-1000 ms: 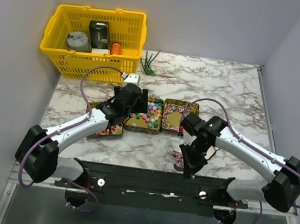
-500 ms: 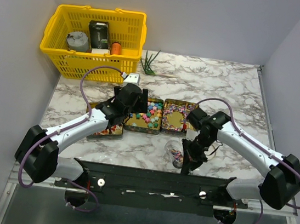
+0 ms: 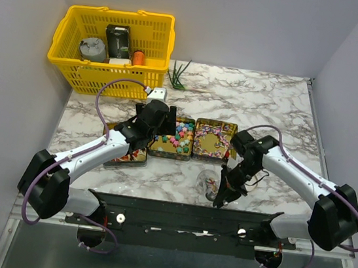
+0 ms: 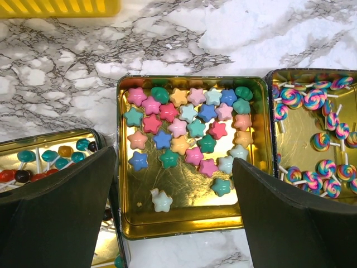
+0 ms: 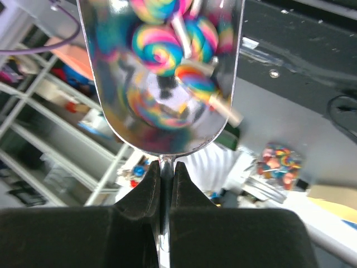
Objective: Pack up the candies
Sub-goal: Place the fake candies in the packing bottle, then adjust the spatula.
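Star-shaped candies of mixed colours lie in the middle gold tin. My left gripper hangs open above that tin's near edge, nothing between its fingers; from above it is over the tins. Swirl lollipop candies fill the right tin. Ball-shaped candies sit in the left tin. My right gripper is shut on the thin handle of a clear scoop that carries swirl lollipops. The scoop hovers near the table's front, before the right tin.
A yellow basket with a few items stands at the back left. A green sprig lies beside it. The black mounting rail runs along the near edge. Walls close in on both sides of the marble table.
My right arm has folded in, and the loaded scoop has shifted slightly left and away from the near edge. The left arm has not moved.
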Tool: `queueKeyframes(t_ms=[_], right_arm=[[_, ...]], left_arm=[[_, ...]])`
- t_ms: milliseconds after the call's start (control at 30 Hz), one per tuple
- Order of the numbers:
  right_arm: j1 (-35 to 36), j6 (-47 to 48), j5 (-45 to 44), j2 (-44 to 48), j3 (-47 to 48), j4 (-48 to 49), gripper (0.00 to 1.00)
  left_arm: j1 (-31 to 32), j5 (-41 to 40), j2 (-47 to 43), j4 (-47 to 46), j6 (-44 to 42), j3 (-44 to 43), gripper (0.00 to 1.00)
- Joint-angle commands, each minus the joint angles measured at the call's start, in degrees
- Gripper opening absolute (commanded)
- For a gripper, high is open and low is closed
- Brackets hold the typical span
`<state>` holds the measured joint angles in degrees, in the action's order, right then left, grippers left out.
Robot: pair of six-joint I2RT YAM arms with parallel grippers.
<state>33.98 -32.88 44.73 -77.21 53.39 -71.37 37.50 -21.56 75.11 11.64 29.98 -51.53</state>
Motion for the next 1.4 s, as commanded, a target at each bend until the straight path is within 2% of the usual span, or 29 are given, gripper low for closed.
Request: queueKeyframes(t_ms=[0,400,667,800,1033,1233,1367], right_arm=[[-1.1,-4.81,5.89,1.71,-2.41,2.55,0.01],[-2.42,-21.07,16.88,7.33,-7.86,13.98,0.0],[-2.78,-24.41,18.11,10.58,-11.37,14.95,0.0],[-2.86,-23.99,16.62,12.26,-9.1,13.9,0.0],[-2.78,-15.82,7.4,11.82,0.99,4.15,0.01],[-2.69,-2.64,-11.48,8.57,12.69,-2.71,0.01],[-1.46,6.49,-23.17,7.51,17.8,-0.7,0.01]], left_arm=[[-0.23,-2.52,-1.37,-1.09,-0.27,-0.86,0.99],[-0.14,-2.78,-1.37,-0.92,-0.01,-0.86,0.99],[-0.14,-3.05,-1.37,-0.65,0.26,-0.94,0.99],[-0.23,-3.05,-1.55,-0.48,0.26,-0.86,0.99],[-0.23,1.15,-0.76,0.4,-0.36,-2.78,0.99],[-0.93,8.89,-0.14,4.53,-2.11,-9.2,0.99],[-2.6,18.89,0.38,7.07,-2.2,-14.37,0.99]])
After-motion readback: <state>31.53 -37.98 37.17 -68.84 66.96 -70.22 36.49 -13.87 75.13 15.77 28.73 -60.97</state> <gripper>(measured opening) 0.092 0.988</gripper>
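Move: Ahead of the right hand by about 7 cm and 4 cm to its left stands the clear packing bottle, its middle some 9 cm lower. The lollipop tray lies about 22 cm ahead of that hand and 3 cm left, the round white lid 10 cm ahead and 11 cm right, both some 14 cm below. From the left hand the bottle is roughly 17 cm back, 18 cm right and 9 cm down. Tipping the loaded scoop further over the packing bottle, the right hand eases about 2.5 cm left and as much up, turning some 20 degrees and partly clockwise. With the handle still pinched, it swings the scoop back up and lifts it away, rising 4 cm more and going 5–6 cm forward. Late on, the open, empty left hand rises over 5 cm, drifting right. ##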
